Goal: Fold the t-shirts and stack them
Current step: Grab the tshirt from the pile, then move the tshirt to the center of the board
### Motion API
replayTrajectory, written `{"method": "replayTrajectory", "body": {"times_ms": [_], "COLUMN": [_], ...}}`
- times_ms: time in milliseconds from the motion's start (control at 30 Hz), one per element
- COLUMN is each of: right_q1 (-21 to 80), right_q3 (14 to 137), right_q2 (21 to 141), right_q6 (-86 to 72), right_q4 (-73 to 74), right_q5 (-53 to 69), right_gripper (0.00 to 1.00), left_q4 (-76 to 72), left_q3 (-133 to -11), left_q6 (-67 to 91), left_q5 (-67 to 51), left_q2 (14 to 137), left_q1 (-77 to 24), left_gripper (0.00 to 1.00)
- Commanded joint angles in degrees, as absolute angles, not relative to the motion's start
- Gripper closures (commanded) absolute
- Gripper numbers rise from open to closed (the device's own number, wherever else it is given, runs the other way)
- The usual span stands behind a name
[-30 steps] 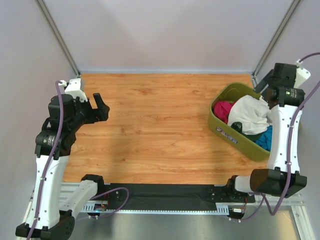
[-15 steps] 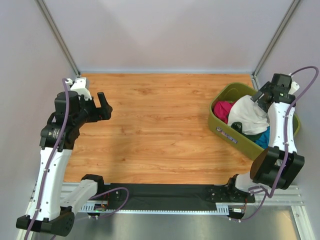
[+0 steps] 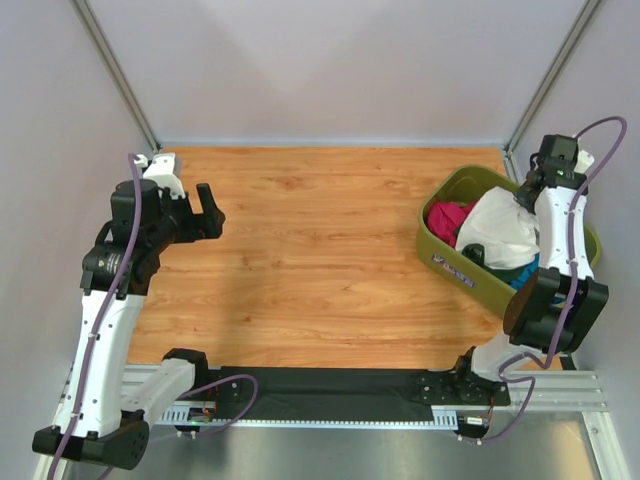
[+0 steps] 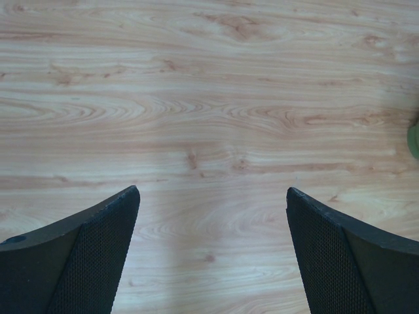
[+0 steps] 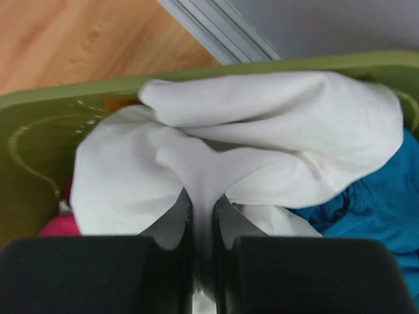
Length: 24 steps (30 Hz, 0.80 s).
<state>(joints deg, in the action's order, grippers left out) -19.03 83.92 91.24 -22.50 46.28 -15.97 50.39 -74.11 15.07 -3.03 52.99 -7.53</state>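
A crumpled white t-shirt [image 3: 497, 230] with a dark green edge lies on top of the olive-green tub [image 3: 447, 256] at the right of the table. My right gripper [image 3: 524, 195] reaches into the tub from its far right side. In the right wrist view its jaws are shut on a fold of the white t-shirt [image 5: 262, 124], pinched at the right gripper [image 5: 203, 203]. My left gripper [image 3: 207, 212] hovers open over bare wood at the left; the left gripper [image 4: 213, 203] has nothing between its fingers.
The tub also holds a magenta garment [image 3: 447, 217] and a blue garment [image 5: 373, 203]. The tub's rim [image 5: 59, 101] runs behind the white cloth. The wooden tabletop [image 3: 310, 250] spreads between the arms. Grey walls and metal posts close in the back and sides.
My right gripper dropped into the tub and shut on the white t-shirt; the right arm stayed over the tub's right side. The left arm shifted slightly, still open.
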Motion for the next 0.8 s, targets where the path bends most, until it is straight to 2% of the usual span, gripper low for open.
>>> {"method": "replayTrajectory", "body": {"times_ms": [0, 100, 133, 233, 267, 300, 400, 633, 767], "right_q1": [-16.1, -11.1, -8.0, -1.4, -0.3, -0.4, 4.7, 23.1, 32.0], "right_q3": [93.6, 104.5, 111.9, 123.7, 130.0, 131.5, 131.1, 130.3, 117.5], "right_q2": [84.7, 81.7, 81.7, 83.7, 84.1, 84.2, 82.8, 87.4, 89.0], "right_q6": [-19.6, -16.9, -16.1, -13.0, -12.7, -12.7, -15.2, -14.7, -12.4], "right_q4": [46.5, 48.9, 49.2, 50.1, 49.7, 46.4, 36.4, 30.6, 28.9], "right_q5": [-15.8, -16.3, -16.3, -15.0, -12.8, -5.2, 6.5, 13.3, 9.2], "right_gripper": [1.00, 1.00, 1.00, 1.00, 1.00, 1.00, 1.00, 1.00, 1.00], "left_q4": [49.7, 49.3, 49.2, 48.7, 48.6, 48.5, 48.9, 51.9, 54.1], "left_q3": [-76.9, -77.2, -77.2, -77.3, -77.3, -77.3, -77.4, -79.0, -79.7], "left_q6": [13.6, 13.6, 13.6, 13.7, 13.8, 13.8, 13.4, 13.2, 12.9], "left_q5": [-4.1, -5.4, -5.8, -7.4, -7.9, -8.3, -8.3, -5.5, -2.8], "left_q2": [52.8, 52.7, 52.6, 52.1, 51.6, 51.3, 49.9, 46.7, 45.1], "left_q1": [-7.8, -7.9, -7.8, -7.8, -7.9, -7.8, -7.9, -7.8, -7.8], "left_gripper": [0.01, 0.01, 0.01, 0.01, 0.00, 0.01, 0.00, 0.01, 0.01]}}
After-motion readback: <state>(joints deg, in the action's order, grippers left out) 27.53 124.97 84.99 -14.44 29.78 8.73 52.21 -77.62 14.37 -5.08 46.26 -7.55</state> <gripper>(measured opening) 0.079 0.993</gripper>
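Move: The right hand is already closed on the white-and-green t-shirt, whose bulk lies about 7 cm left, 3 cm back and 5 cm below. Its destination side, the middle of the bare table, is some 48 cm left, 3 cm back and 18 cm below. The red shirt lies roughly 19 cm left, level fore and aft; the blue one 13 cm back, 2 cm left, both around 8 cm lower. From the left hand, the table middle is about 32 cm right, 6 cm ahead and 31 cm below. Up first and fast, then sweeping left: the right arm lifts its pinched t-shirt over 40 cm out of the bin and carries it some 37 cm left over the table, sinking slightly at the end. Its wrist swings from pointing down-right to forward-left and just above level, fingers staying shut on the cloth. The open left hand rises and draws back a few centimetres. ##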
